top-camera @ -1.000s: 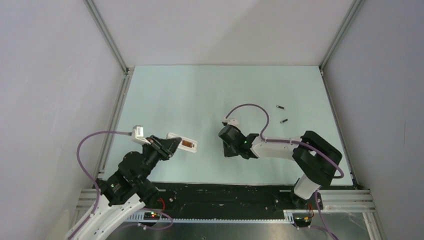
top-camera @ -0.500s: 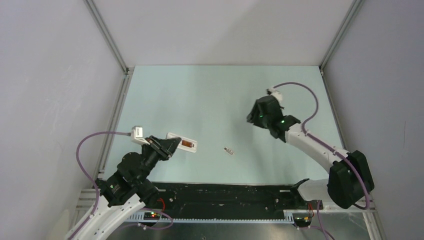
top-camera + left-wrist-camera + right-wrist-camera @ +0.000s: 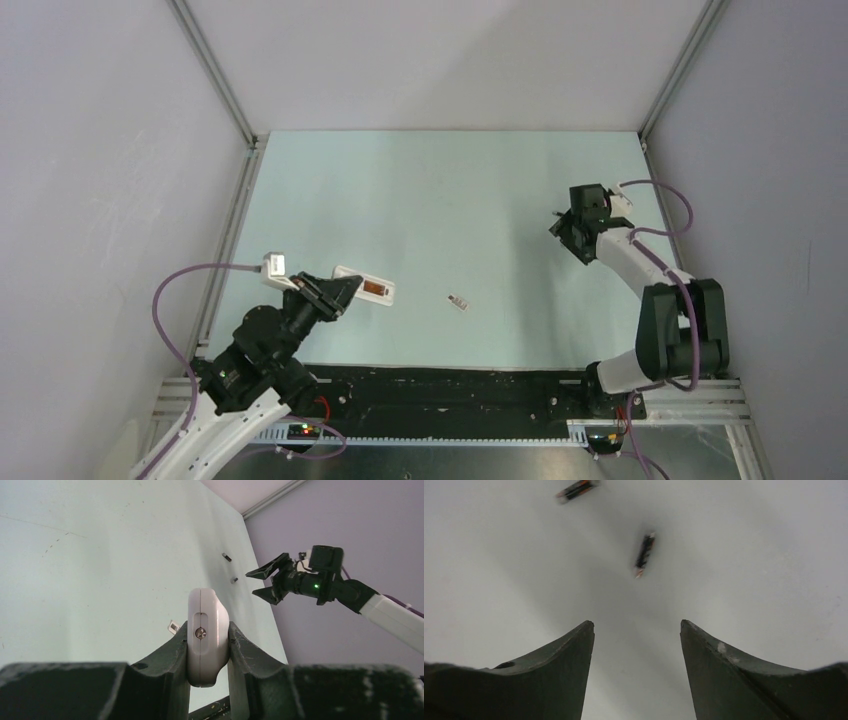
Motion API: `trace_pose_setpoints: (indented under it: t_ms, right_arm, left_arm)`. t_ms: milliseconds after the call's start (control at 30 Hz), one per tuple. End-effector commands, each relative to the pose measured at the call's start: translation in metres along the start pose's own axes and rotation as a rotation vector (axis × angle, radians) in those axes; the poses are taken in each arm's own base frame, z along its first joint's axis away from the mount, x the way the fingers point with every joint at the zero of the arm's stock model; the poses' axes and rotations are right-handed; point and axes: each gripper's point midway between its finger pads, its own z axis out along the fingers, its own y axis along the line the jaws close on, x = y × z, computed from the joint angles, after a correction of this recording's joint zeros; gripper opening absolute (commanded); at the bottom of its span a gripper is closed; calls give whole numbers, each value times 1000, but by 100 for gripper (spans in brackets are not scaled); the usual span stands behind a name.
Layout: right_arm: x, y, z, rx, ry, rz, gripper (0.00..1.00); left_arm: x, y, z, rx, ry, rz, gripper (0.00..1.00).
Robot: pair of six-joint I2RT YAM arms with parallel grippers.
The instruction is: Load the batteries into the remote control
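My left gripper [image 3: 343,290] is shut on the remote control [image 3: 372,289], a slim white handset held off the table with an open brownish recess in its back facing up. In the left wrist view the remote control [image 3: 202,610] stands edge-on between the fingers [image 3: 172,652]. Two batteries [image 3: 644,554] [image 3: 576,489], small dark cylinders, lie on the mat just ahead of my right gripper [image 3: 637,622], which is open and empty. The left wrist view shows both batteries [image 3: 226,557] [image 3: 233,580] beside the right gripper [image 3: 251,582]. From above, the right gripper [image 3: 562,228] covers them.
A small pale cover plate [image 3: 458,301] lies on the mat between the arms, right of the remote; it also shows in the left wrist view as the cover plate [image 3: 173,626]. Grey walls and aluminium rails [image 3: 645,150] bound the pale green mat [image 3: 420,200].
My right arm swung from the middle of the mat to the far right over the batteries and opened its jaws, leaving the cover plate on the mat. The left arm stayed still.
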Motion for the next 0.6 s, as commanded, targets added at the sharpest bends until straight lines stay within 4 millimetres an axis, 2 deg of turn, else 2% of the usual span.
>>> trace_pose_setpoints:
  t_ms: [0, 100, 300, 500, 567]
  right_arm:
    - [-8, -10, 26, 86, -1, 24, 68]
    - [-12, -10, 39, 116, 3, 13, 68]
    - [-5, -10, 64, 159, 33, -7, 66]
    - [-5, -13, 75, 190, 41, -20, 64]
    - [-10, -10, 75, 198, 27, -23, 62]
  left_arm:
    - [-4, -7, -2, 32, -14, -8, 0]
    - [-3, -6, -2, 30, -12, -5, 0]
    - [-4, -5, -2, 24, -15, 5, 0]
    - [-5, -1, -3, 11, -21, 16, 0]
    - [-6, -1, -4, 8, -23, 19, 0]
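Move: The near battery is the target: from the open, empty right gripper it lies about 4 cm ahead, 2 cm to the right and some 8 cm below, on the table. The far battery is roughly 9 cm beyond it and 2 cm farther left, at the same height. From the left gripper, which holds the remote control, the near battery is around 22 cm ahead, 57 cm right and 22 cm down. Lower the right gripper about 6.5 cm onto the near battery, easing some 2 cm right early on, then carrying it roughly 3 cm forward as it sinks. Tip the fingers some 10 degrees steeper towards the table and keep them open, slowing close above the table without gripping yet. ##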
